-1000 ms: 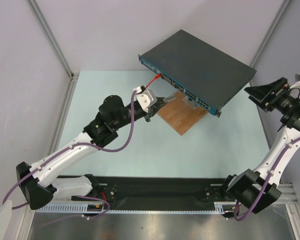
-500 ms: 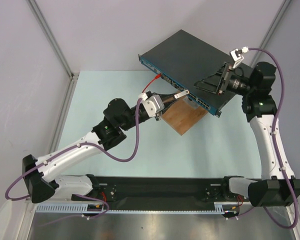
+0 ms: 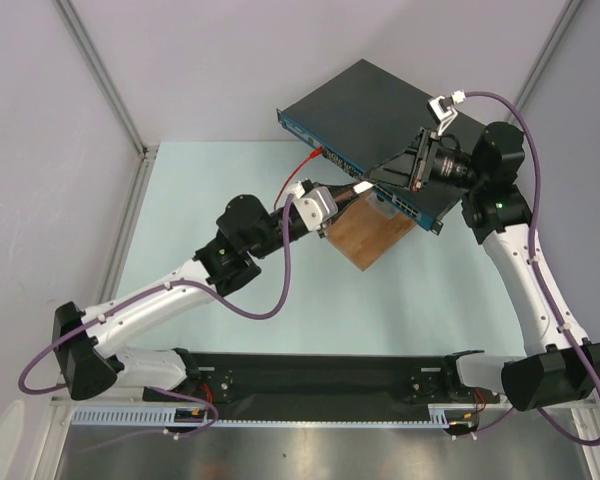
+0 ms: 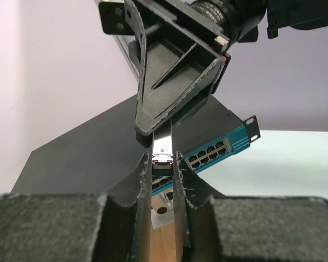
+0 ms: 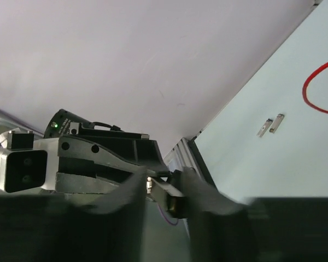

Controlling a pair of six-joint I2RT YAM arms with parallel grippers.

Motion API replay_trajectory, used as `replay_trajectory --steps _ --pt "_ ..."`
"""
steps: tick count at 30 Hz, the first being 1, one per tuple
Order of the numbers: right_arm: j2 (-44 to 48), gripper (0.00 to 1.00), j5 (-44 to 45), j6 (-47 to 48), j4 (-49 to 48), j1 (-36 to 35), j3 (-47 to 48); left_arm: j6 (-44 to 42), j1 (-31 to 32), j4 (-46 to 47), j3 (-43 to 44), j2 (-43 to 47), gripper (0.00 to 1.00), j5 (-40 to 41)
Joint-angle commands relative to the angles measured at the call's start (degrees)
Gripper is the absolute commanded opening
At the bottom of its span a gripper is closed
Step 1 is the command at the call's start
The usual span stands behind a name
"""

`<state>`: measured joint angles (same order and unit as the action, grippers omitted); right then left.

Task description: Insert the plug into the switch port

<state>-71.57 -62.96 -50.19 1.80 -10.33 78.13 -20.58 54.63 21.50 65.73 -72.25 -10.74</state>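
Observation:
The switch (image 3: pixel 395 115) is a dark grey box with a blue port strip (image 4: pixel 221 148), resting tilted at the back of the table. The plug (image 4: pixel 163 146) is a slim silver module. My left gripper (image 4: pixel 162 164) is shut on its rear end, just in front of the port strip. My right gripper (image 3: pixel 378 180) reaches in from the right, over the switch, and its jaws close on the plug's (image 5: pixel 170 197) front end. Both grippers hold the same plug (image 3: pixel 363 186), tip to tip, above the wooden board (image 3: pixel 368 235).
A thin red cable (image 3: pixel 300 170) runs from a port near the strip's left end and hangs over the pale green table (image 3: pixel 220 170). Two small metal pieces (image 5: pixel 271 125) lie on the table. Grey walls with metal posts (image 3: pixel 105 85) stand close on both sides.
The right arm has swung in from the far right over the switch, and its jaws have narrowed from wide open onto the plug. The left arm carried the plug a little right.

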Motion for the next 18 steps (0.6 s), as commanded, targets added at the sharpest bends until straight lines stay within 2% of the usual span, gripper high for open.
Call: replay_trajectory --steps 1,3,4,8,12,18 --pt "0.47 0.26 -1.20 -1.22 -3.91 -1.09 0.36 -0.43 0.48 1.62 3.43 -0.52 0.00 0.46" --pt "0.47 0.12 -1.20 -0.52 -3.65 -1.10 0.53 -0.60 0.48 -0.13 4.22 -1.14 0.00 0.98" --pt "0.47 0.00 -1.11 -0.08 -2.78 -1.19 0.62 -0.95 0.48 -0.92 5.18 -1.40 0.01 1.60" --pt "0.47 0.00 -0.24 3.43 2.32 -0.92 1.94 -1.92 0.48 -8.20 8.35 -2.81 0.30 3.36" --pt "0.20 0.00 0.55 4.93 4.52 -0.83 2.47 -2.80 0.48 -10.33 8.71 -2.90 0.43 4.41" --pt "-0.32 0.00 1.00 5.46 5.67 -0.75 3.17 -3.50 0.56 -14.02 10.46 -3.95 0.47 5.90"
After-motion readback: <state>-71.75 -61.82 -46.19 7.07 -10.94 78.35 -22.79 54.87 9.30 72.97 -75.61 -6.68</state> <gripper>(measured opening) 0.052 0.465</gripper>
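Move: The plug is already in the left fingers and reaches out past them, its middle about 3 cm to that hand's right, 1 cm ahead and 1 cm above. From the right hand, half open around its far end, the plug's middle lies roughly 2 cm to the left, level and neither ahead nor back. The switch's front stands about 14 cm ahead of the right hand and 22 cm below; the wooden board is some 10 cm ahead and 40 cm below. The plug changes hands in the air: the right fingers, staying in place, close on its far end and pinch it, and only then do the left fingers open and let go. Still around the plug's near end, the left hand eases about 2 cm forward and 1.5 cm down, tilting its left side up a little, while the right hand sinks roughly 1 cm with the plug. ##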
